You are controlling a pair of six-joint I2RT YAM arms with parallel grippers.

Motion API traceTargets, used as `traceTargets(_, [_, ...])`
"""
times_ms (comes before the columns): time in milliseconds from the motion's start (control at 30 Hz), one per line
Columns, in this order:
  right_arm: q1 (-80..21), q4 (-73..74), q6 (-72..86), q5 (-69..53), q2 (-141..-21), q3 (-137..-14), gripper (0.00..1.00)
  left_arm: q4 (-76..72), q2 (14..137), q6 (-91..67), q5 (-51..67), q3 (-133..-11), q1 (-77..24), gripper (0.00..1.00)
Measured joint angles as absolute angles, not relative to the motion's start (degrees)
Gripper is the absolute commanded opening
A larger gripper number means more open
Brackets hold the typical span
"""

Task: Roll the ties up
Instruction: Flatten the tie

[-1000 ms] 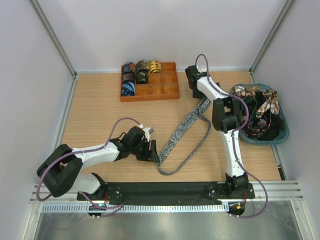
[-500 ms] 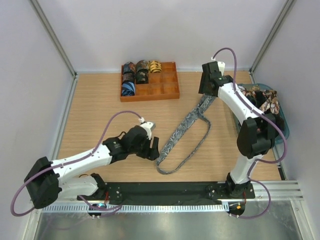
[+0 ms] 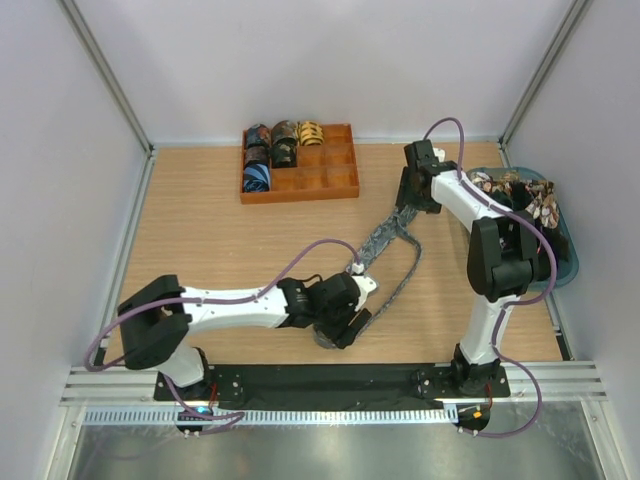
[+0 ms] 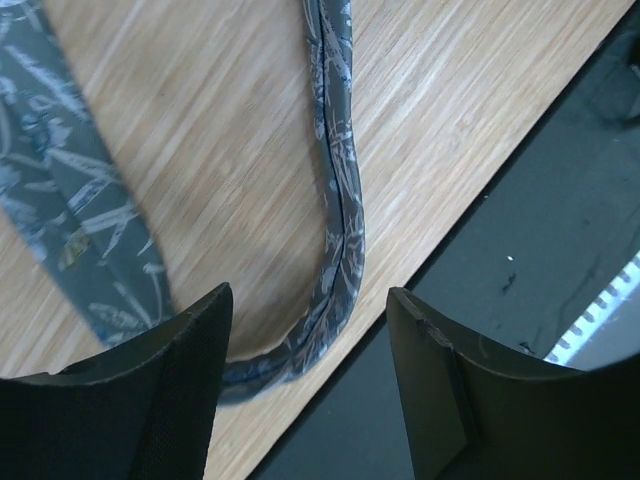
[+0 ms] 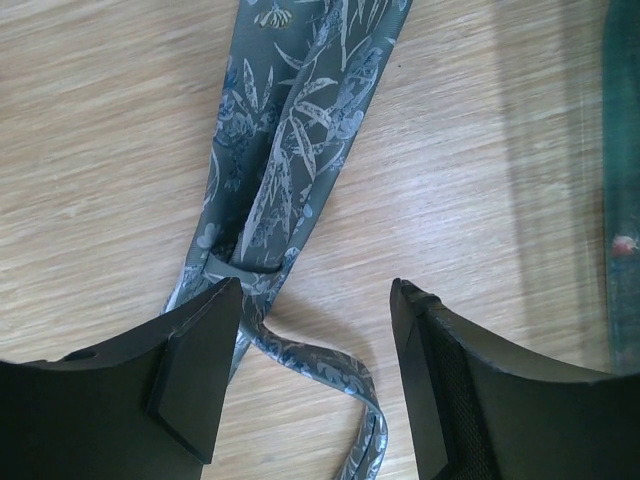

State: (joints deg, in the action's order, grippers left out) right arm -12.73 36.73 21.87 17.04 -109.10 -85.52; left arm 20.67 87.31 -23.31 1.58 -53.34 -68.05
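Note:
A long grey-blue patterned tie (image 3: 385, 232) lies slantwise on the wooden table, doubled back on itself. Its fold (image 4: 343, 250) curves near the black front strip, and my left gripper (image 3: 348, 326) hovers over that fold, open, with nothing between its fingers (image 4: 160, 390). My right gripper (image 3: 407, 203) stands open above the tie's far end (image 5: 290, 150), where the narrow tail (image 5: 325, 365) twists away; it holds nothing. Several rolled ties (image 3: 272, 148) sit in the orange tray (image 3: 335, 170). Loose ties (image 3: 520, 200) are heaped in the teal basket (image 3: 565, 270).
The orange tray stands at the back, left of centre, with bare compartments on its right side. The teal basket sits by the right wall, and its rim (image 5: 622, 150) shows close to my right gripper. A black strip (image 4: 540, 250) runs along the table's front edge.
My left arm has swung right and toward the front edge, ending over the tie's fold. My right gripper has risen over the tie's far end. Both stay open.

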Motion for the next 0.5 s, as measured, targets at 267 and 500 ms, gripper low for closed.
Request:
traceTargets(267, [-10.94, 35.64, 22.72, 14.79, -110.0, -85.82, 0.67, 21.23, 95.96, -21.61, 4.4, -56.1, -68.53, 0.47])
traceTargets(500, [-9.76, 35.05, 22.94, 14.26, -111.85, -88.03, 0.66, 17.87, 96.57, -22.61, 10.2, -55.31, -68.6, 0.03])
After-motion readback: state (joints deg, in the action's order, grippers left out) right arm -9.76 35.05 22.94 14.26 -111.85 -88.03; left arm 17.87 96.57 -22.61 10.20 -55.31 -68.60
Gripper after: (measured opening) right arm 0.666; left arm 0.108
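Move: The narrow tail of the tie bends just behind my left hand: the spot to pinch is about 2 cm back, 2 cm to the right and 4 cm below. The tie's broad blade begins some 5 cm to this hand's left and 3 cm ahead, and the table's near edge lies about 6 cm straight back. From my right hand, that spot on the tail is roughly 32 cm back and 16 cm to the left, 6 cm lower. I sink my left hand about 4 cm with its fingers open, straddling the narrow tail, then ease it some 2 cm back towards the table's near edge and a little right as the fingers close and pinch the tail. My right hand stays open over the far part of the tie, drifting about 2 cm forward and slightly right. ##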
